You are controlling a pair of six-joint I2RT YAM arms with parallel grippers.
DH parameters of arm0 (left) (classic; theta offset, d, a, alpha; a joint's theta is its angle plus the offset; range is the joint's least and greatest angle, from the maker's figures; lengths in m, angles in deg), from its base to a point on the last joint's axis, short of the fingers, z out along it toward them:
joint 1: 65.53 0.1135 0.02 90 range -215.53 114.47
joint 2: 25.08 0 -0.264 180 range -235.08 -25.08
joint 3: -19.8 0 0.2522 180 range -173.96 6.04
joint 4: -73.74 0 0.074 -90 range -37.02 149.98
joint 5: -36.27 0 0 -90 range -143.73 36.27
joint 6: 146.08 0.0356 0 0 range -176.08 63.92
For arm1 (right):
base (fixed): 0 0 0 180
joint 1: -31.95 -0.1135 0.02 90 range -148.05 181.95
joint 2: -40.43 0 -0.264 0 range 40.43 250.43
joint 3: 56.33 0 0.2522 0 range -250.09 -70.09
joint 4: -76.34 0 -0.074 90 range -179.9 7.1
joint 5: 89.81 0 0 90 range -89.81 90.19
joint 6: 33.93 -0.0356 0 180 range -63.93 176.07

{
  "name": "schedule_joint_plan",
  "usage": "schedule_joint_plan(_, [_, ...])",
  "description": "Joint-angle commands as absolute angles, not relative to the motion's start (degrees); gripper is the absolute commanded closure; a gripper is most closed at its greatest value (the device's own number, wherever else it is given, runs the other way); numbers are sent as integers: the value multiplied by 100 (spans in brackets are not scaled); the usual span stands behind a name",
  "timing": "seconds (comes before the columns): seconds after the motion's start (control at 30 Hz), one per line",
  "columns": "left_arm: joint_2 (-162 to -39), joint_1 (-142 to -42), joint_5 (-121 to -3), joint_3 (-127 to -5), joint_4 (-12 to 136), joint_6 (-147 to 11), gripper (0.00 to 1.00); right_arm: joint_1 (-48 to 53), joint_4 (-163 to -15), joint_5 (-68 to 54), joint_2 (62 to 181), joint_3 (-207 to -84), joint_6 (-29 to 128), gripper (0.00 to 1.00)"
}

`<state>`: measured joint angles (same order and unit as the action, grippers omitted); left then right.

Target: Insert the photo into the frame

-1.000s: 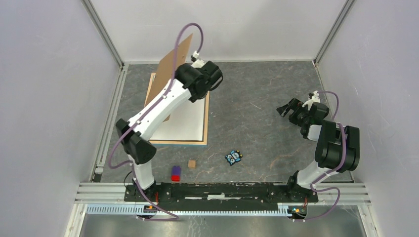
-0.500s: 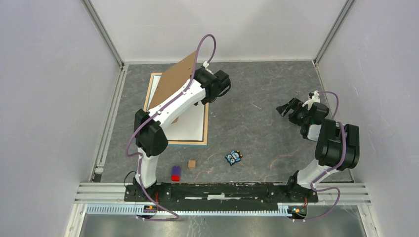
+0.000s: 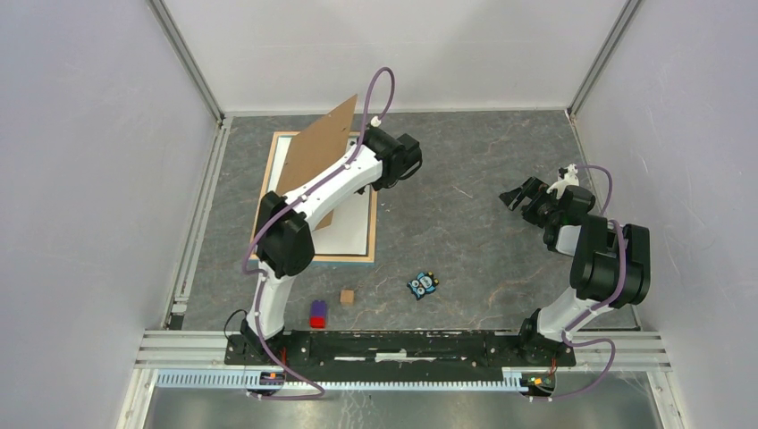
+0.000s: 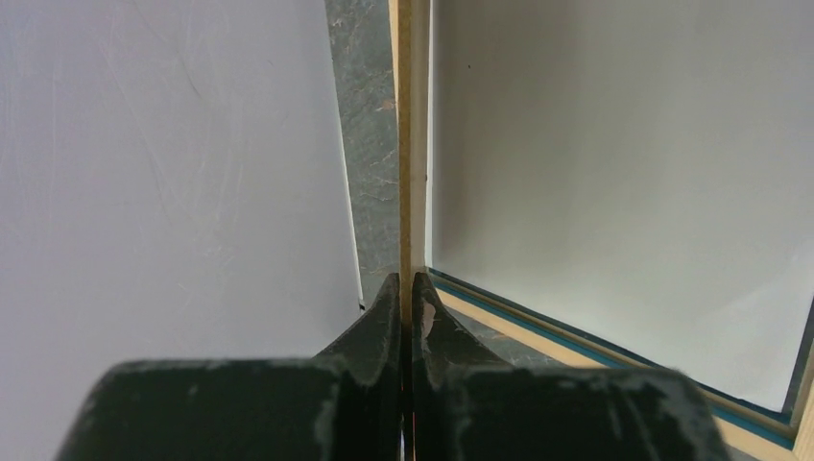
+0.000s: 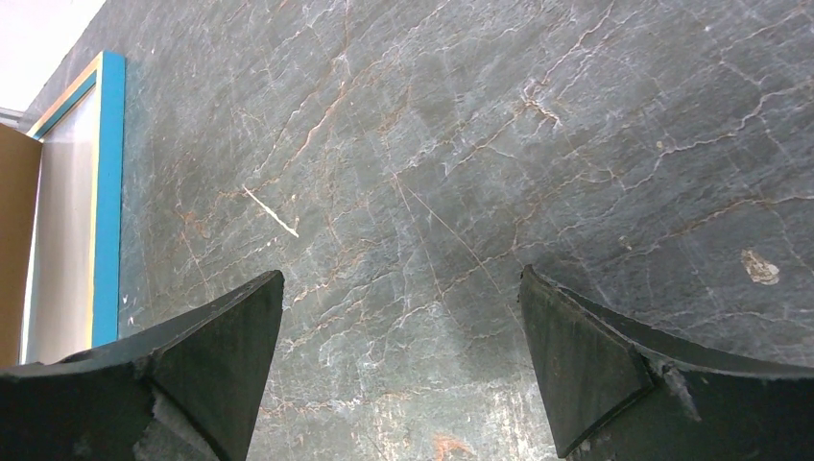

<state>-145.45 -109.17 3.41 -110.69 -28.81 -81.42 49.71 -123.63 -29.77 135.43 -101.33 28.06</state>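
The frame (image 3: pixel 344 257) lies flat at the table's back left, its light wood rim up. Inside the rim is a plain white sheet (image 3: pixel 350 222), apparently the photo lying back up; no print side shows. My left gripper (image 3: pixel 365 147) is shut on the right edge of a brown backing board (image 3: pixel 317 152), which it holds tilted above the frame. In the left wrist view the fingertips (image 4: pixel 389 293) pinch the board's thin edge (image 4: pixel 404 144) above the frame rim (image 4: pixel 538 331). My right gripper (image 3: pixel 514 197) hovers open at the right, with only bare table between its fingers.
An owl-faced toy (image 3: pixel 423 284), a small brown cube (image 3: pixel 347 296) and a red-and-purple block (image 3: pixel 317 313) lie near the front. Enclosure walls stand close on the left, back and right. In the right wrist view the frame's blue edge (image 5: pixel 110 192) shows at far left.
My left arm has stretched to the right and lowered the backing board from a steep tilt to a flatter one over the frame. The right arm has not moved.
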Motion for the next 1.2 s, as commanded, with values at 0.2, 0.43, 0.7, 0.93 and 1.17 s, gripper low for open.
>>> schedule_joint_plan(0.2, [-14630,-10835,1112,-11145,-3433,-8779,98,4986,-12401,-3049,13648,-10120,2758,2])
schedule_joint_plan(0.43, [-14713,-10713,1290,-11015,-3428,-8948,98,4984,-12429,-3066,13664,-10122,2737,2])
schedule_joint_plan(0.7, [-14887,-10658,1288,-10928,-3425,-9044,98,4979,-12464,-3088,13681,-10116,2714,2])
schedule_joint_plan(0.93, [-15018,-10663,1157,-10956,-3274,-8913,91,4980,-12496,-3106,13694,-10111,2705,2])
schedule_joint_plan(1.17, [-14787,-10692,444,-10637,-2608,-8430,43,4985,-12492,-3110,13698,-10111,2703,2])
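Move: The left hand still pinches the brown backing board along its right-hand edge, about 20 cm above the frame, whose middle lies roughly 8 cm to its left and 5 cm ahead. The wooden block sits about 21 cm back and straight in line with the hand; the owl toy is some 20 cm back and 18 cm to its right. From the idle right hand the frame is about 51 cm to the left, 1 cm ahead and 4 cm lower. The left hand eases the held board leftward and slightly forward by about 1.5 cm over the frame, turning some 5 degrees counter-clockwise, while it sinks a little towards the photo's white back. It then mostly goes straight down, for about 3.5 cm of descent in all, and right at the end its fingers open to nearly half, giving up their pinch on the board's raised right edge. ##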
